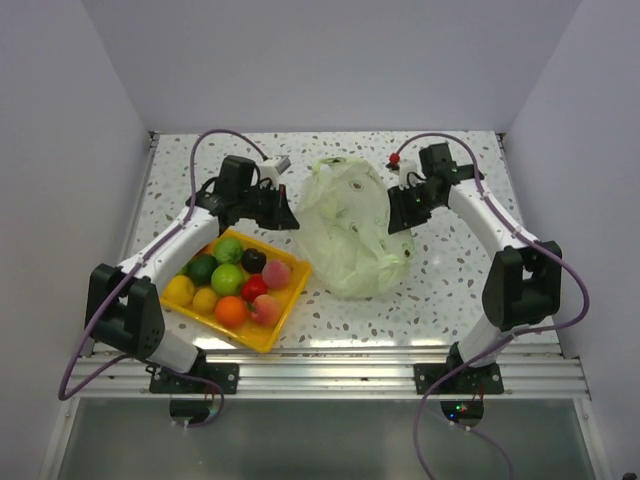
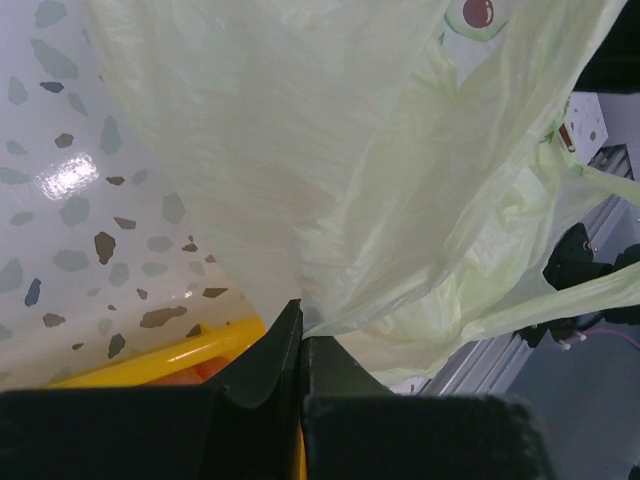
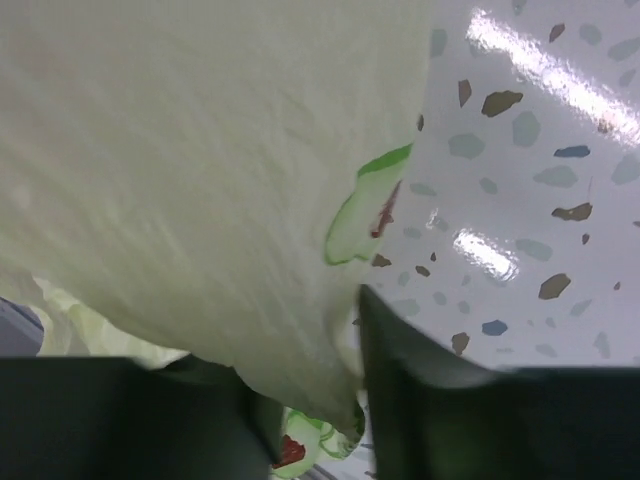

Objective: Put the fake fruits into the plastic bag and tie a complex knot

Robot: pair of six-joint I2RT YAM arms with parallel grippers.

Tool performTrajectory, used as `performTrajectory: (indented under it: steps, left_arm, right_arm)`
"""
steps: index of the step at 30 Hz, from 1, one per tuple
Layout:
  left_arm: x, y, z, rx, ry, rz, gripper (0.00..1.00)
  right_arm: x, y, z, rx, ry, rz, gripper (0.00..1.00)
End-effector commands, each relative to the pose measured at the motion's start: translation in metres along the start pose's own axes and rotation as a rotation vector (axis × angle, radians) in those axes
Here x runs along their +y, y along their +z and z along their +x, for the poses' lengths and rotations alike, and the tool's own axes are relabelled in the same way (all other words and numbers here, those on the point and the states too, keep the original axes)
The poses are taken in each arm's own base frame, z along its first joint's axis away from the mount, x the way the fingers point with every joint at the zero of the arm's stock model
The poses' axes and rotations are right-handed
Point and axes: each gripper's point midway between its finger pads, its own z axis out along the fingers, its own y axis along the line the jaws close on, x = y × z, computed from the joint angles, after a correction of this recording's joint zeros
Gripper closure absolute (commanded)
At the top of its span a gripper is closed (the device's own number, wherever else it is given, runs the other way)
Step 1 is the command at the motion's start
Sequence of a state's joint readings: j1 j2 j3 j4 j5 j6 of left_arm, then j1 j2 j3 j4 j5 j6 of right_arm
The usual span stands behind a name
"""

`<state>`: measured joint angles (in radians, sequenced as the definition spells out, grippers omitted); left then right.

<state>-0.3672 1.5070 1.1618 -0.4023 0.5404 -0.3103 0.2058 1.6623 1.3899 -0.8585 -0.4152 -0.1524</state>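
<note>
The plastic bag [image 1: 350, 228] stands crumpled and puffed up at the table's middle, pale green with avocado prints. My left gripper [image 1: 288, 213] is shut on its left edge, the film pinched between the tips in the left wrist view [image 2: 301, 318]. My right gripper [image 1: 398, 215] grips its right edge, with bunched film filling the gap between the fingers in the right wrist view [image 3: 320, 400]. The bag fills both wrist views [image 2: 330, 150] [image 3: 180, 170]. The fake fruits [image 1: 235, 285], several in green, yellow, orange, red, pink and dark purple, lie in the yellow tray [image 1: 258, 338]. No knot shows.
The yellow tray sits at the front left beside the bag, its rim just below my left fingers [image 2: 170, 355]. White walls close in the left, right and back. An aluminium rail [image 1: 330, 375] runs along the near edge by the arm bases.
</note>
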Motion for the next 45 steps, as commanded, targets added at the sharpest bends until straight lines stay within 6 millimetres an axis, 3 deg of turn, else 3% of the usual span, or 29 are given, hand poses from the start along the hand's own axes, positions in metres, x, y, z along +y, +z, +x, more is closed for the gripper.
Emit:
performTrajectory:
  steps: [1, 3, 6, 7, 9, 14, 18, 21, 24, 26, 28, 30, 32, 39, 41, 45]
  left_arm:
    - [-0.028, -0.025, -0.013, -0.02, 0.064, 0.073, 1.0]
    - [-0.039, -0.034, -0.016, -0.021, 0.071, 0.101, 1.0]
    - [-0.051, -0.048, -0.026, -0.052, 0.088, 0.114, 1.0]
    - [-0.053, -0.051, -0.028, -0.06, 0.093, 0.113, 1.0]
    - [-0.056, -0.055, -0.032, -0.069, 0.1, 0.107, 0.97]
    - [-0.025, -0.039, -0.025, -0.056, 0.089, -0.001, 0.86]
    - [-0.006, -0.027, -0.019, -0.046, 0.11, -0.051, 0.85]
    - [0.0, -0.03, -0.026, -0.073, 0.128, -0.083, 0.72]
    - [0.005, -0.052, -0.042, -0.16, 0.136, -0.126, 0.21]
    - [0.014, -0.078, -0.054, -0.223, 0.194, -0.195, 0.0]
    - [0.013, -0.093, -0.053, -0.212, 0.259, -0.18, 0.0]
    - [0.024, -0.113, -0.044, -0.181, 0.33, -0.194, 0.0]
    - [0.022, -0.124, -0.023, -0.127, 0.444, -0.161, 0.0]
    - [0.023, -0.127, 0.048, -0.068, 0.673, -0.103, 0.0]
    - [0.03, -0.125, 0.057, -0.111, 0.711, -0.135, 0.0]
    - [0.061, -0.12, 0.049, -0.097, 0.64, -0.275, 0.06]
  right_arm:
    - [0.013, -0.014, -0.012, -0.032, 0.009, -0.053, 0.75]
    - [0.038, -0.031, -0.02, -0.062, 0.013, -0.157, 1.0]
    - [0.062, -0.055, -0.017, -0.098, 0.113, -0.282, 1.0]
    - [0.062, -0.067, -0.022, -0.16, 0.129, -0.293, 1.0]
    - [0.068, -0.067, -0.012, -0.14, 0.245, -0.36, 1.0]
    - [0.058, -0.03, 0.025, 0.027, 0.366, -0.394, 1.0]
    - [0.041, -0.01, 0.029, -0.002, 0.413, -0.341, 1.0]
    - [0.035, -0.005, 0.027, -0.022, 0.421, -0.316, 1.0]
    - [0.032, -0.009, 0.023, -0.04, 0.413, -0.303, 1.0]
    - [0.033, -0.01, 0.023, -0.046, 0.408, -0.303, 1.0]
    - [0.034, -0.013, 0.022, -0.061, 0.394, -0.3, 1.0]
    - [0.034, -0.017, 0.021, -0.077, 0.381, -0.291, 1.0]
    - [0.034, -0.018, 0.021, -0.085, 0.379, -0.289, 1.0]
    - [0.027, -0.017, 0.023, -0.088, 0.377, -0.234, 1.0]
    - [0.023, -0.016, 0.023, -0.082, 0.38, -0.218, 1.0]
    - [0.023, -0.017, 0.022, -0.084, 0.375, -0.213, 1.0]
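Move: The bag is held by its left edge in the shut left fingers, its middle some 12 cm to their right, level with them fore and aft; its right edge lies between the closing right fingers. From the left hand, the crate's green apple is about 8 cm back, 16 cm left and 13 cm down. The red fruit is 6 cm to the right of the apple, the black one 5 cm farther out and 5 cm right of it. The bag's right edge is pinched as the right fingers finish closing; both hands lift it about 6 cm and lower it. The right keeps hold, ending 4 cm back with its fingers swung flatter leftward. The left opens wide, lets go, arcs up and left, then back and down over the crate towards the green apple, turning some 35 degrees. ##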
